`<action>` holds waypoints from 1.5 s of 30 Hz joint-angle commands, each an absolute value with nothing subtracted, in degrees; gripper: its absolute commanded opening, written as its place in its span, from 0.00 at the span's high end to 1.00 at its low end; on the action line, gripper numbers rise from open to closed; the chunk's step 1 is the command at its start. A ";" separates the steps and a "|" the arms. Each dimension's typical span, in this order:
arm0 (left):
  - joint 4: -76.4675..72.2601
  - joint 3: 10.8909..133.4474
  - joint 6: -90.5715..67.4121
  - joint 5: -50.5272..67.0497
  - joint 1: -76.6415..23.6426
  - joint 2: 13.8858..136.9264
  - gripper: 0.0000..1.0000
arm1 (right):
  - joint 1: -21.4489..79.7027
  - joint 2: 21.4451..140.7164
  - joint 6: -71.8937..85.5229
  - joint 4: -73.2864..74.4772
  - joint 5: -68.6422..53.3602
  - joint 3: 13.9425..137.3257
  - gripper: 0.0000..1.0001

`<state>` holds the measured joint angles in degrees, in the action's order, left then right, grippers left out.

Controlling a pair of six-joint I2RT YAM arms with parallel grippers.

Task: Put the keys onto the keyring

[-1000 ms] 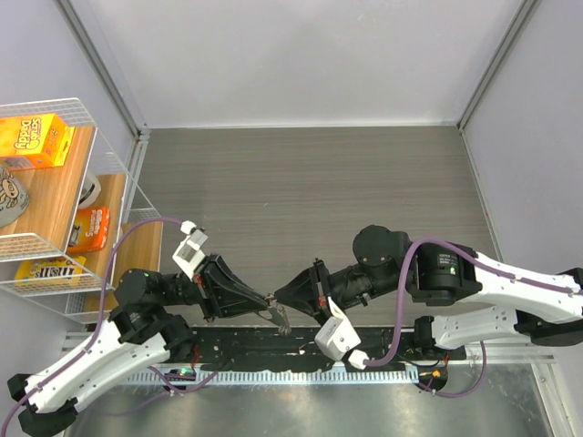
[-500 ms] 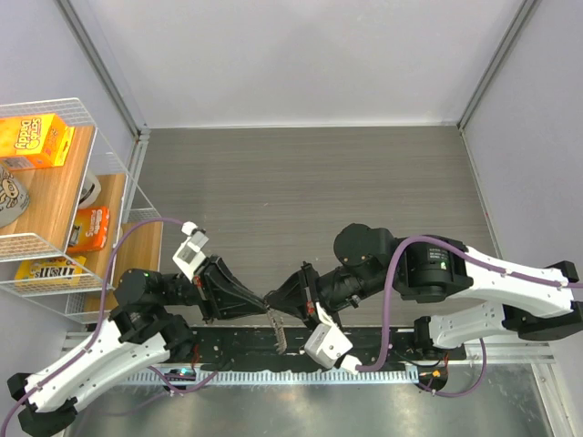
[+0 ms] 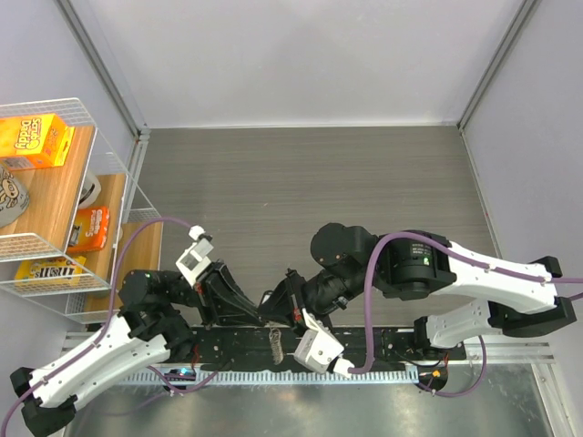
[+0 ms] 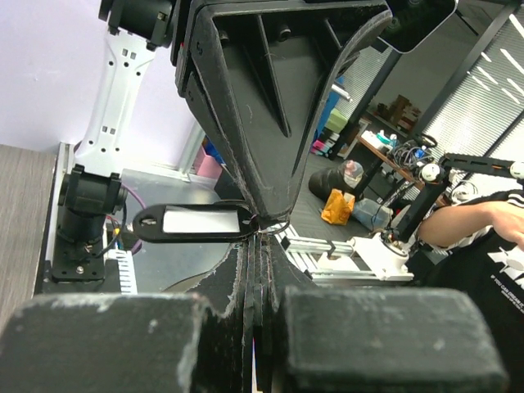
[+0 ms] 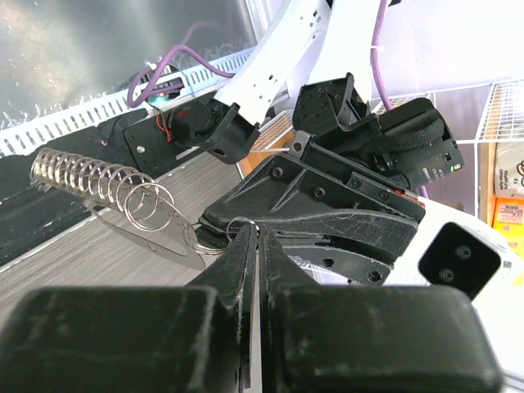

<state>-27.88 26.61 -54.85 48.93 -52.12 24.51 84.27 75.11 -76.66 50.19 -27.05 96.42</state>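
Note:
My two grippers meet tip to tip at the table's near edge. My left gripper (image 3: 261,318) is shut on a small split ring of the keyring (image 5: 195,237). My right gripper (image 5: 259,232) is shut, its tips pinching a thin wire loop (image 5: 244,221) right at the left gripper (image 5: 327,214). A glittery coil of silver rings (image 5: 86,182) and a flat grey key-like blade (image 5: 151,236) hang from the ring. The hanging strip shows in the top view (image 3: 276,344). In the left wrist view a black plastic head with a white window (image 4: 192,223) hangs beside my left fingertips (image 4: 260,241), under the right gripper (image 4: 270,106).
A wire shelf (image 3: 55,209) with boxes stands at the left. The black rail (image 3: 364,341) and cable channel (image 3: 273,375) run along the near edge, under the hanging strip. A grey wood-grain tabletop (image 3: 310,191) lies behind the arms.
My right arm has swung left and its gripper has closed in on the left gripper's tip. The hanging strip has moved down over the black rail. The left gripper has shifted slightly.

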 commanded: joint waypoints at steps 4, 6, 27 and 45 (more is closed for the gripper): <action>-32.43 26.02 -54.32 50.01 -52.21 23.82 1.00 | 84.20 78.22 -78.31 46.49 -27.16 100.55 0.95; -33.74 26.02 -54.05 50.10 -52.21 23.56 1.00 | 84.20 78.75 -78.31 46.49 -27.16 101.25 0.95; -41.84 22.32 -50.54 45.97 -52.21 17.40 1.00 | 84.29 82.62 -77.87 45.88 -27.42 105.73 0.73; -43.33 20.83 -48.52 41.05 -52.21 14.06 1.00 | 84.29 81.12 -79.10 47.19 -24.87 105.29 0.69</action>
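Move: The keyring sits right between the touching fingertips: about 2 cm to the right of the left hand point and 1 cm above it. From the right hand it lies some 2 cm left, 1 cm lower and roughly 1 cm back. From the left hand, the black fob sticks out about 3 cm ahead and 2 cm right, 1 cm up. The wire coil lies some 4 cm back and 2 cm right, about level with that hand. Carry both grippers together to the left and up, the right by about 3.5 cm sideways and the left by a little less, keeping their tips meeting at the keyring. Tilt the left fingers some 15 degrees more upward, staying shut on their hold. Partway along, part the right fingers about a quarter of their range to ease the pinch on the keyring, with its tips left beside the ring. ##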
